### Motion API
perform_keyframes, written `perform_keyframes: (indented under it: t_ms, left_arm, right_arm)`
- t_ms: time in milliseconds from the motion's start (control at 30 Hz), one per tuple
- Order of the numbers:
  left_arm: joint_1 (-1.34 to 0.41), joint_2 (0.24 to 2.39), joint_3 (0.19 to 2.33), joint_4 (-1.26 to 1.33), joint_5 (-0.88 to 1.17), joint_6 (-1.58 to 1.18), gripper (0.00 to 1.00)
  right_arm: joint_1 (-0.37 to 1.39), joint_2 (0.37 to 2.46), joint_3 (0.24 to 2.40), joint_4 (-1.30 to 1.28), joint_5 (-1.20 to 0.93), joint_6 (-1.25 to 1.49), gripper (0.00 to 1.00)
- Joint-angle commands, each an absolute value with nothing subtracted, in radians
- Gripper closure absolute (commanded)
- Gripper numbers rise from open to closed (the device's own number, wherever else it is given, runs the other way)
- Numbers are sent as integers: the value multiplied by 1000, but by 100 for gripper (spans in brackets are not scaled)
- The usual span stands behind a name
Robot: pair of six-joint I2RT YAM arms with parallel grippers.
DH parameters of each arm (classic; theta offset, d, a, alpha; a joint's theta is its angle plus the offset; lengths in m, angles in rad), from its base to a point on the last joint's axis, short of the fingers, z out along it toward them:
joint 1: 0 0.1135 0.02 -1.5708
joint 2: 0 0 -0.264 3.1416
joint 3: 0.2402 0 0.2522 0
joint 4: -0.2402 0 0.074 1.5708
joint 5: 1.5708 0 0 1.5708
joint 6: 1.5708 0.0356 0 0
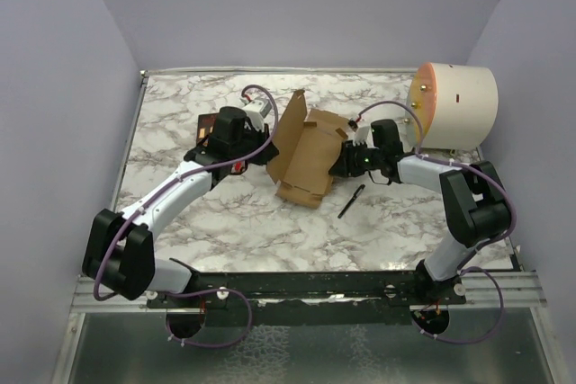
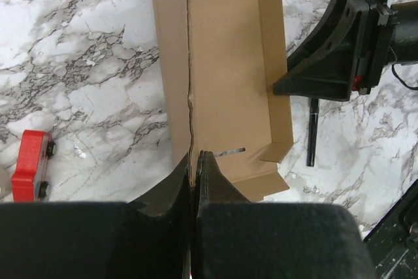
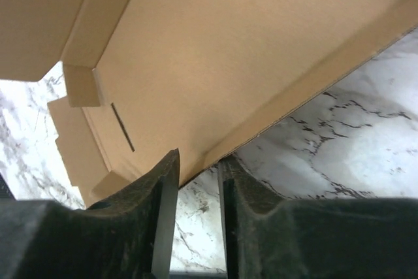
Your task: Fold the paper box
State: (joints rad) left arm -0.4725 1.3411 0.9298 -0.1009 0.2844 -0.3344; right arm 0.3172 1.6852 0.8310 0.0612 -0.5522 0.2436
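Note:
The paper box [image 1: 310, 155] is a brown cardboard sheet lying partly folded in the middle of the marble table, with one long panel [image 1: 290, 128] standing up on its left side. My left gripper [image 1: 268, 152] is shut on that panel; in the left wrist view its jaws [image 2: 194, 161] pinch the thin cardboard edge, and the box tray [image 2: 228, 63] stretches away from them. My right gripper [image 1: 346, 161] is at the box's right side. In the right wrist view it [image 3: 199, 164] is open, and the box's lower edge [image 3: 274, 119] runs across the fingertips with marble showing in the gap.
A large cream cylinder [image 1: 454, 105] lies at the back right. A black pen [image 1: 351, 201] lies just right of the box, near the right gripper. A dark book [image 1: 209, 128] sits partly under the left arm. A small red object [image 2: 29, 164] rests on the marble left of the box.

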Motion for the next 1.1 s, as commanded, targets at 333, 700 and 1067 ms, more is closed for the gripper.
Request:
perform_keyframes:
  t_ms: [333,700,1067]
  left_arm:
    - [-365,1439,1119,-327,434,-110,100]
    - [-341,1448,1167,-412,447,39,100]
    - [-341,1437,1176,-439,438,132,100]
  right_arm:
    - [260,1640,797,66,-876,38,42]
    - [73,1618,905,-213,-1201,-245,33]
    - [-16,1659,1062,-312,-1115,-394,30]
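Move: The left hand holds the edge of the upright lid; the paper box's tray has its middle about 12 cm to that hand's right, 4 cm ahead and 16 cm below, with the red toy car 9 cm left, 4 cm ahead, 15 cm down. From the right hand, its parted fingers at the tray's long side wall opposite the lid, the tray's middle is some 6 cm left, 4 cm ahead and 2 cm lower; the pen is about 8 cm back, 6 cm right, 3 cm lower. The right fingers let go of the tray's long wall, opening from part-way to wide; the hand first eases back 2–3 cm, then leaves to the right and up, rising about 9 cm in all while swinging counter-clockwise, its tips coming up. The left hand keeps its pinch on the lid edge and goes forward a little, then about 4 cm left, rolling its left side up and turning clockwise. ##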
